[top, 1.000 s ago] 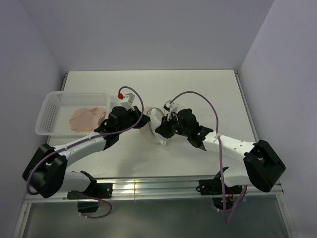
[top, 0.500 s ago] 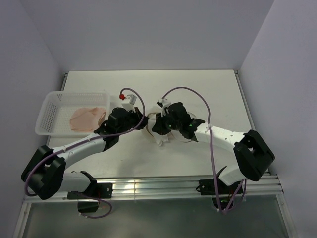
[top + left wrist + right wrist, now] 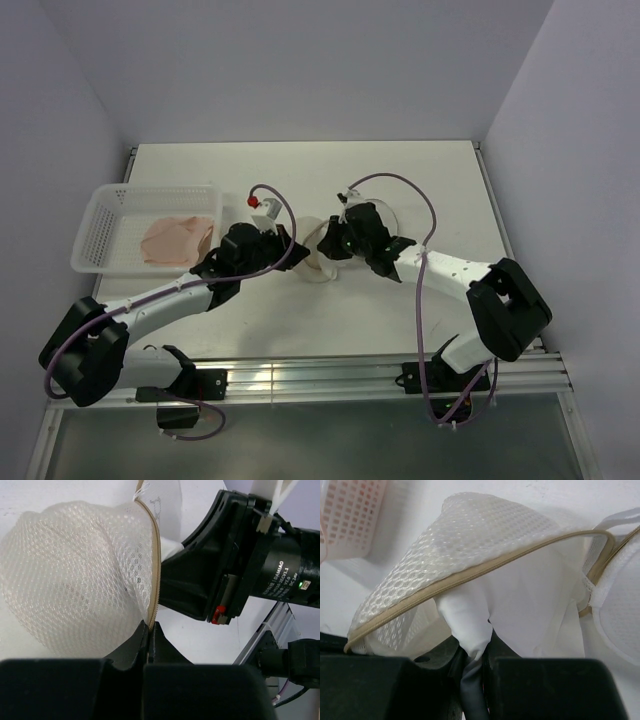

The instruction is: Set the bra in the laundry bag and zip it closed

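The laundry bag, a white mesh case with a tan zipper rim, sits at the table's middle between both grippers. My left gripper is shut on the zipper rim at the edge of one mesh dome. From the other side, my right gripper is shut on a fold of smooth white fabric under the raised mesh half. The second half lies to the right. The pale pink bra lies in the white basket, apart from both grippers.
The perforated white basket stands at the table's left, close to the left arm's wrist. The right arm's black wrist is close beside the bag in the left wrist view. Walls enclose the table on three sides.
The right arm has drawn in, and its wrist has swung toward the far side with the bag's fabric. The left gripper has shifted slightly toward the near edge. Both grips hold.
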You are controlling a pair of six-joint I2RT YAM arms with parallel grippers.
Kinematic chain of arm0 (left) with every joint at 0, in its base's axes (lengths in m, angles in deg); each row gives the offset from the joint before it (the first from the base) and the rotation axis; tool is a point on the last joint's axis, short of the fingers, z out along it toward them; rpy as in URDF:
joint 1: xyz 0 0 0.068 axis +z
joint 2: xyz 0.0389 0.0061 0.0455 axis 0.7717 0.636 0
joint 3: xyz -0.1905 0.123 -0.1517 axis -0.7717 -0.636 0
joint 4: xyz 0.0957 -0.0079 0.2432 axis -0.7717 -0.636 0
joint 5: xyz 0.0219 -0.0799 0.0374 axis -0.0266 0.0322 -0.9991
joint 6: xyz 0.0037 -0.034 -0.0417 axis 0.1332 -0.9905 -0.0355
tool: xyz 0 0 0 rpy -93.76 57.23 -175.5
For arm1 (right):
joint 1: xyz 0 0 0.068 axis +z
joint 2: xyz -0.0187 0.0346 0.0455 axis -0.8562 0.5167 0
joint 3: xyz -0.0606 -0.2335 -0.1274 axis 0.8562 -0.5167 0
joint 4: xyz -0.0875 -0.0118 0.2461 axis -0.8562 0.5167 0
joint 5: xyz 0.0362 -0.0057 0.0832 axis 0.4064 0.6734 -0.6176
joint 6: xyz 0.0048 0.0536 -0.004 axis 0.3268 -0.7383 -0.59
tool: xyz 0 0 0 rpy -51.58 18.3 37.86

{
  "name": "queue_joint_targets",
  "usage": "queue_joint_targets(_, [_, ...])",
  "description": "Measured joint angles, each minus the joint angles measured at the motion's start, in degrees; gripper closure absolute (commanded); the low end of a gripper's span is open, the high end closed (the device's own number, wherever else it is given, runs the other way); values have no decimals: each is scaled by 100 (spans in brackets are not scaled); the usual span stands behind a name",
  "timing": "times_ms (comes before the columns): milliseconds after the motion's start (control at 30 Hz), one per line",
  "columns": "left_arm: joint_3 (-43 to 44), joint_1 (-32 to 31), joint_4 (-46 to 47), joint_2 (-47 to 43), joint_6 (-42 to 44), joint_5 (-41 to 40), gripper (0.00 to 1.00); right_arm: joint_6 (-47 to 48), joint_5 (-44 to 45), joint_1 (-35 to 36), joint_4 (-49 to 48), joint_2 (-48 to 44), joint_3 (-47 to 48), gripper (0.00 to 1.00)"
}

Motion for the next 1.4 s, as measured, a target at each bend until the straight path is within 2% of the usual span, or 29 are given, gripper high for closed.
queue_joint_targets(267, [44,-127,7,271,-9,28,100,-575,284,-11,-186,2,-2,100])
queue_joint_targets(567, [15,-151,164,339,-354,0,100,-1427,815,103,-857,122,-275,98])
queue_joint_targets(767, [-87,-153,299,385,-728,-13,100,-1733,1196,197,-1141,461,-417,81])
queue_joint_targets(867, [-136,-155,306,310,-925,-74,100,-1720,1434,201,-1152,275,-588,62])
queue_joint_targets(1033, [-258,-179,313,15,-1248,-315,100,-1408,1539,186,-994,-87,-693,25])
queue_joint_targets(1167, [-551,-192,435,-181,-1421,-496,100,-1045,1318,28,-455,-459,-802,15])
queue_joint_targets(1300, [-656,-199,463,-153,-1486,-505,100,-649,922,-223,83,-1005,-837,14])
queue_joint_targets(1400, [-671,-199,533,-138,-1484,-511,100,-442,527,-522,334,-1416,-839,9])
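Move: The right hand holds the bra at the mouth of the laundry bag; the middle of that mouth lies about 2 cm ahead of the hand, 2 cm left and 3 cm lower. The bag's round flap lies some 13 cm right of this hand, 7 cm farther out and 8 cm down. From the left hand, which pinches the zip rim, the mouth's middle is about 4 cm ahead, 3 cm right and 4 cm below. Forward about 2 cm goes the right hand, bra still pinched, turning some 20 degrees clockwise and then dipping into the bag's mouth. Its fingers open wide, let go of the bra and draw out about 6 cm to the right and a little back, rising at the end. The left hand keeps its pinch on the zip rim, easing slightly down and back. ##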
